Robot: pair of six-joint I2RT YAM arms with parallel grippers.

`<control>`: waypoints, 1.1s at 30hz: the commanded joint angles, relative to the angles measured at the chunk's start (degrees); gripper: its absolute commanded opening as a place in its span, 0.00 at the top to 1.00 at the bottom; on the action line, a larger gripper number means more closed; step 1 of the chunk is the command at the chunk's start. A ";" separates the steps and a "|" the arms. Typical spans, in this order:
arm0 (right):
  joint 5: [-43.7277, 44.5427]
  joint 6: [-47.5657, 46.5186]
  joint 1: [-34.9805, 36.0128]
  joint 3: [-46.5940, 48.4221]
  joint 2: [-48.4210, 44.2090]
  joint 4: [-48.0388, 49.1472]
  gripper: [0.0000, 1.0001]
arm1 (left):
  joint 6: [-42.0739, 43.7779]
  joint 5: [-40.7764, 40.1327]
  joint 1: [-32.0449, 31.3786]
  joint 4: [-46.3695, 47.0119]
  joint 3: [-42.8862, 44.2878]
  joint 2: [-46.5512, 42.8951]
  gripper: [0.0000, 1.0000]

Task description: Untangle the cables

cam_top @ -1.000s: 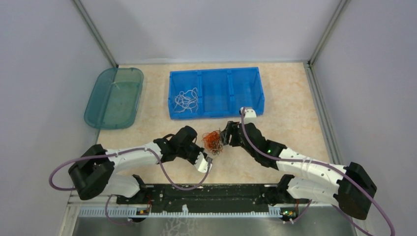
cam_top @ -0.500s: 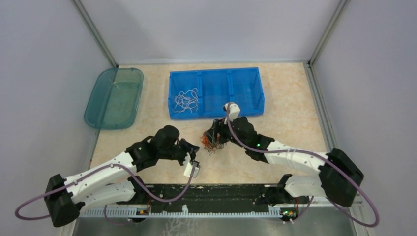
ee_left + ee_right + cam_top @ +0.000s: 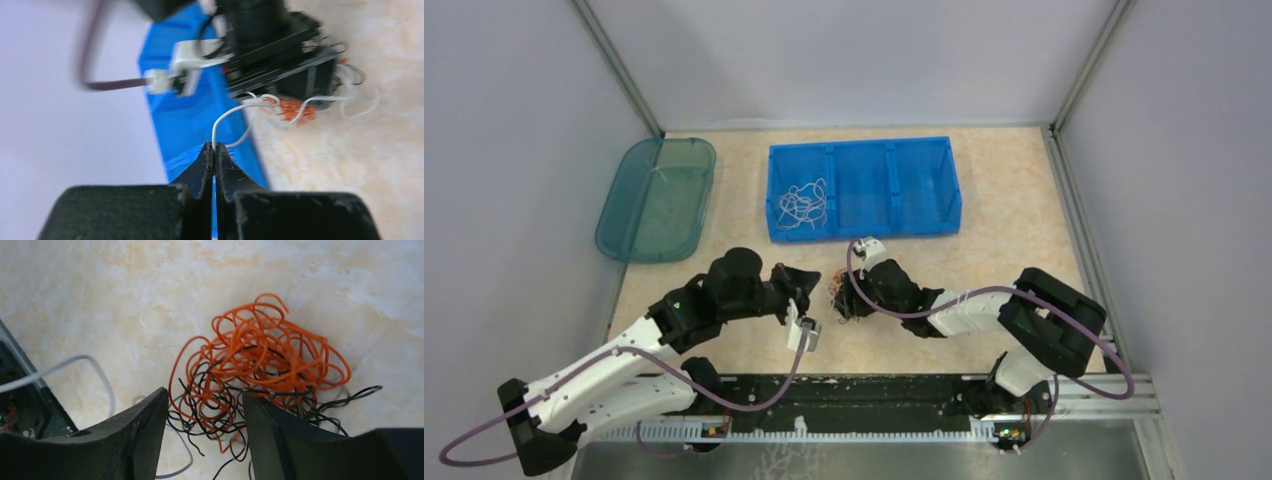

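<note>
My left gripper (image 3: 214, 146) is shut on the end of a thin white cable (image 3: 235, 107). This cable arcs away to the tangle under the right gripper (image 3: 287, 60). In the top view the left gripper (image 3: 807, 292) sits just left of the clump (image 3: 836, 297). The clump of orange cables (image 3: 260, 357) and black cables (image 3: 220, 412) lies on the table. My right gripper (image 3: 205, 396) stands open astride its near edge, with loose strands between the fingers. A grey-white strand (image 3: 75, 362) curves off to the left.
A blue three-compartment bin (image 3: 864, 146) stands behind the arms, with white cables (image 3: 802, 203) in its left compartment. A teal translucent tray (image 3: 656, 198) lies at the far left. Grey walls close in the table on three sides.
The left arm has lifted well up, its gripper closing on the white cable. The right arm has swung left and lower over the clump, which shifted left.
</note>
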 commanded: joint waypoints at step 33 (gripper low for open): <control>7.43 5.09 0.51 -14.57 -13.99 8.69 0.38 | 9.52 -24.58 -0.08 35.14 69.22 26.34 1.00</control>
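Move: The left hand already pinches a white cable that trails down to the tangle, about 4 cm ahead, 6 cm right and 17 cm below that hand. The blue bin's left compartment, where the earlier white cables lie, is some 26 cm ahead, 6 cm left and 16 cm below. The right hand, fingers partly open, is right at the orange-black tangle, whose middle lies about 3 cm ahead, 1 cm left and 2 cm below. Still pinching the white cable, the left hand hauls it swiftly up and away from the tangle, climbing about 50 cm and drifting left late on, while its wrist swings some 80 degrees until the fingers point up and forward. The right hand keeps the tangle between its fingers and draws it about 5 cm to the right, dipping slightly before coming back up. ##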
